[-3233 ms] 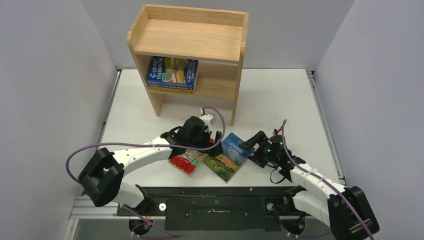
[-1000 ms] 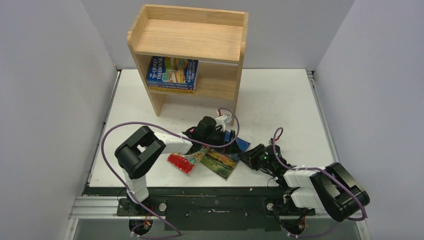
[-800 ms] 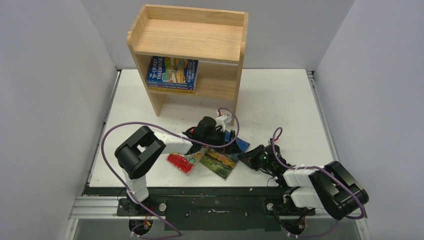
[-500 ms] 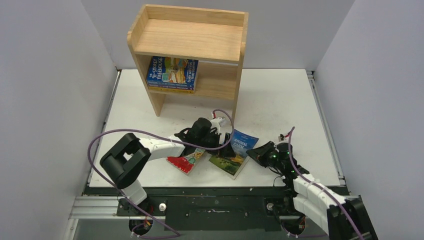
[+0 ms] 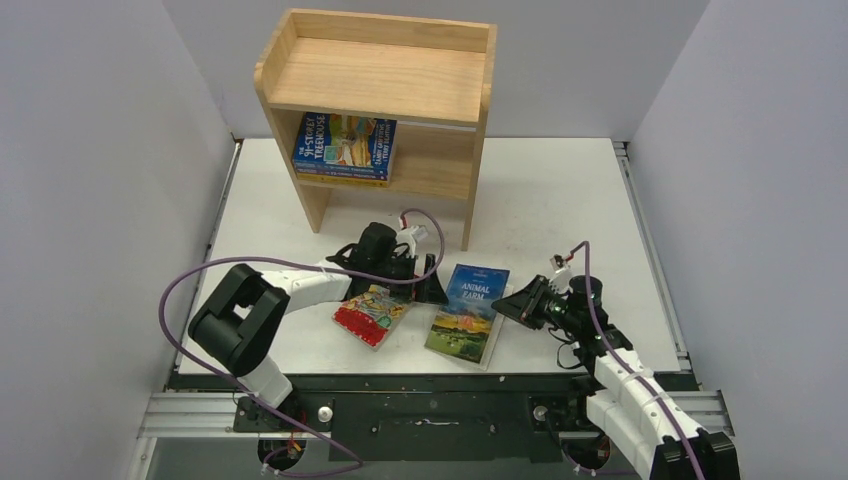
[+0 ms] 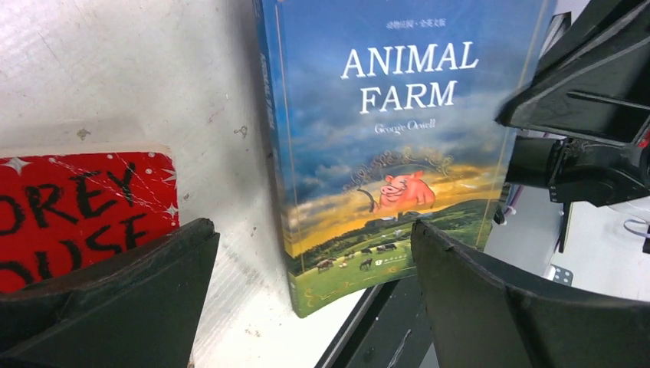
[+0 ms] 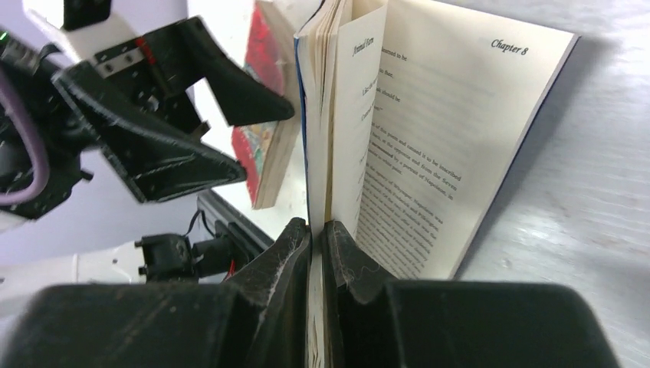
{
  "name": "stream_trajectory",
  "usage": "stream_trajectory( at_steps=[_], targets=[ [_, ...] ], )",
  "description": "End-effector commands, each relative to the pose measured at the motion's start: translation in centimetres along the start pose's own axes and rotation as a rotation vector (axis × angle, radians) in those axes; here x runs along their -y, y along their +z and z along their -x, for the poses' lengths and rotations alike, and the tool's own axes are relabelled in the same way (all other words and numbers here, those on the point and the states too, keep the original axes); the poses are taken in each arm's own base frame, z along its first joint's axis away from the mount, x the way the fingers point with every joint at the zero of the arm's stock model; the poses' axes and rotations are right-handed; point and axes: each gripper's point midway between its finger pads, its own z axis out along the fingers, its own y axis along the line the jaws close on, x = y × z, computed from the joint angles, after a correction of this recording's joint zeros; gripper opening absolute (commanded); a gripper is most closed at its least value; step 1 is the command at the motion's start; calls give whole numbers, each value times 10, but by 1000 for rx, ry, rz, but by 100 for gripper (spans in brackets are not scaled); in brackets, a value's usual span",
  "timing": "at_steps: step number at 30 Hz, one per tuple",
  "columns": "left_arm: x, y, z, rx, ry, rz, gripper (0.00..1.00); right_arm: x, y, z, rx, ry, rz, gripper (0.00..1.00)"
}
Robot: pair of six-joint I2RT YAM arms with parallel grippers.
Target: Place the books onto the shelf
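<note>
The "Animal Farm" book [image 5: 468, 311] lies on the table near the front edge, its right edge raised. My right gripper [image 5: 510, 303] is shut on that edge. In the right wrist view the gripper [image 7: 316, 227] pinches the cover and some pages, while the other pages [image 7: 437, 146] fall open at Chapter 8. My left gripper [image 5: 421, 288] stands open, low, between the red-bordered book [image 5: 373, 313] and "Animal Farm" [image 6: 398, 138]. Its jaws [image 6: 313, 230] hold nothing. The red book [image 6: 77, 207] lies flat on the left. The wooden shelf [image 5: 380, 80] stands at the back, with a stack of books [image 5: 345, 145] on its inner shelf.
The black base rail [image 5: 440, 400] runs along the near edge just below "Animal Farm". The shelf's right side panel [image 5: 476, 180] stands behind the left gripper. White tabletop [image 5: 570, 210] lies to the right of the shelf. Grey walls enclose the table.
My right gripper has shut on the edge of "Animal Farm" and swung it straighter and rightward. The left gripper has drawn back off that book to the left, still open.
</note>
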Motion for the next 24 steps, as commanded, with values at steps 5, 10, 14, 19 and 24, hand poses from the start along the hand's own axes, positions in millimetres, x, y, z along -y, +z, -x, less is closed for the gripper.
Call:
stream_trajectory(
  at_steps=[5, 10, 14, 19, 24],
  targets=[
    [11, -19, 11, -22, 2, -105, 100, -75, -17, 14, -8, -169, 277, 5],
    [28, -15, 5, -10, -41, -243, 92, -88, -21, 12, -4, -120, 380, 5],
    [41, -9, 1, 8, -93, -362, 84, -91, -21, 11, -6, -91, 411, 5],
    [62, -9, 10, 56, -127, -492, 56, -78, -18, 8, -11, -77, 357, 5],
    [64, -11, 12, 67, -147, -494, 19, -65, -15, 4, -21, -65, 300, 5]
  ],
)
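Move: To the left hand's right by about 6 cm and some 5 cm back lies the middle of the Animal Farm book, slightly lower than the hand, its spine facing the open fingers. The right hand already pinches the far edge, with the book's middle about 6 cm to its left, 1 cm back and 3 cm below. From the left hand, the red book lies some 13 cm left and 5 cm back on the table; the shelf's right foot stands 11 cm ahead and 6 cm right. Raising the pinched edge about 5 cm and easing it 2 cm towards the left hand with a slight roll, the right hand then stops and keeps its hold. The left hand first edges left and up a centimetre, then goes back and right some 3 cm each onto the spine, its fingers levelling by roughly 20 degrees and closing most of the way around it. ##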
